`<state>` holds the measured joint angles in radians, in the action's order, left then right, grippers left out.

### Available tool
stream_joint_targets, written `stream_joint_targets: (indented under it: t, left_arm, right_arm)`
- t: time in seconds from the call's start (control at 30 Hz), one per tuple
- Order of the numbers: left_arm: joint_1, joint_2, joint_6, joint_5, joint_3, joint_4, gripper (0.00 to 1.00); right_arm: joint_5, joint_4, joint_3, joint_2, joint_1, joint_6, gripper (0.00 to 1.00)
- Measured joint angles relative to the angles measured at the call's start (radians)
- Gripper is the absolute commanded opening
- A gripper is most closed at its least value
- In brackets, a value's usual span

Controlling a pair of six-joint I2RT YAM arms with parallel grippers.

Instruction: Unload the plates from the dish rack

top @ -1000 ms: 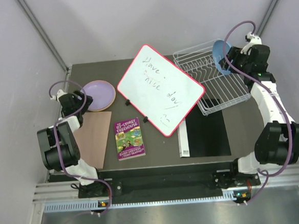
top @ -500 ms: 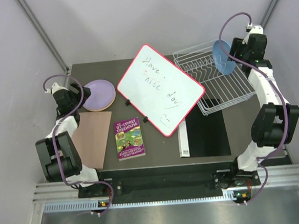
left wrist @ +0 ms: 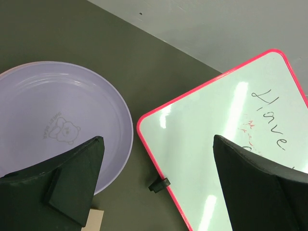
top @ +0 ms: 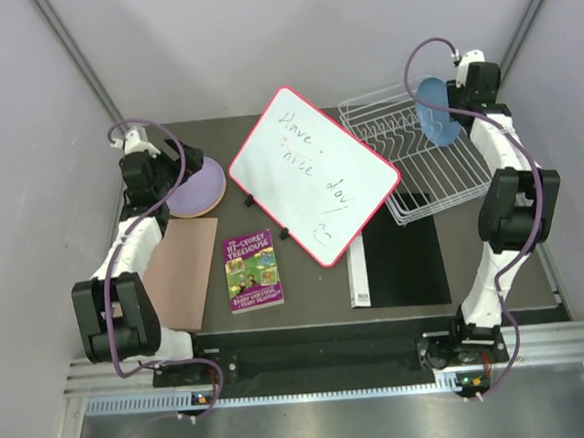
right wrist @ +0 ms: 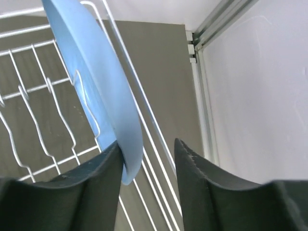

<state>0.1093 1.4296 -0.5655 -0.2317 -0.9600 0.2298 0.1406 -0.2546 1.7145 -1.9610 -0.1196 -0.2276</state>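
A light blue plate [top: 433, 109] stands on edge at the back right of the white wire dish rack [top: 419, 165]. My right gripper [top: 449, 118] is over it. In the right wrist view the gripper [right wrist: 147, 144] straddles the blue plate's [right wrist: 101, 82] rim: the left finger touches it, the right finger stands apart, so it is open. A lilac plate [top: 197, 183] lies flat at the table's left with an orange-yellow edge showing under it. My left gripper [top: 172, 179] hovers over it, wide open and empty [left wrist: 159, 178], with the lilac plate [left wrist: 57, 120] below its left finger.
A red-rimmed whiteboard [top: 314, 172] lies tilted in the middle, its edge close to the lilac plate [left wrist: 226, 144]. A book [top: 253, 272], a brown board [top: 185, 272] and a black mat [top: 405, 261] lie toward the front. The enclosure wall [right wrist: 260, 86] is close on the right.
The left gripper has opened fully and drawn back above the lilac plate. The right arm has swung further back and its jaws have narrowed around the blue plate's rim.
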Motion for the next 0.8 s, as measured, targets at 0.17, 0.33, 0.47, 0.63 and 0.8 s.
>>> stream_joint_targets:
  t: [0.17,0.33,0.47,0.63,0.8]
  left_arm:
    - [0.000,0.000,0.000,0.001,0.016,0.003,0.99]
    - [0.000,0.009,0.000,0.000,0.032,0.007,0.99]
    - [0.000,0.031,-0.007,-0.006,0.037,0.027,0.99]
    - [0.000,0.039,-0.011,-0.007,0.053,0.037,0.99]
    - [-0.003,0.039,-0.010,-0.002,0.054,0.037,0.99]
  right_arm:
    - [0.020,0.006,0.015,-0.031,0.013,-0.068,0.06]
    - [0.044,0.014,0.013,-0.031,0.027,-0.109,0.00]
    - [0.072,0.021,0.014,-0.031,0.046,-0.129,0.00]
    - [0.234,0.154,-0.060,-0.025,0.110,-0.152,0.00]
    - [0.445,0.358,-0.198,-0.005,0.182,-0.170,0.00]
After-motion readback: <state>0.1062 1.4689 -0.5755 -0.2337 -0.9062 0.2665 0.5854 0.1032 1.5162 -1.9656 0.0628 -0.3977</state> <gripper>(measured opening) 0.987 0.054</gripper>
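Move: The blue plate stands upright in the rack, already partly between the right hand's open fingers. Its middle is about 4 cm ahead of that hand, 4 cm left and 5 cm below. The dish rack's middle lies some 8 cm back, 6 cm left and 10 cm down; the whiteboard's is roughly 33 cm left, 12 cm back, 13 cm down. From the left hand the blue plate is about 57 cm right, 12 cm ahead and 8 cm lower. The right fingers shut from half open and pinch the blue plate's rim at its upper near side, the hand edging about 1 cm forward and down as they close. Keeping the pinch, the hand draws left about 2.5 cm, easing back at the end, while it rolls its left side down some 20 degrees and turns slightly clockwise. The left hand, wide open and empty, sinks about 3.5 cm above the purple plate. ##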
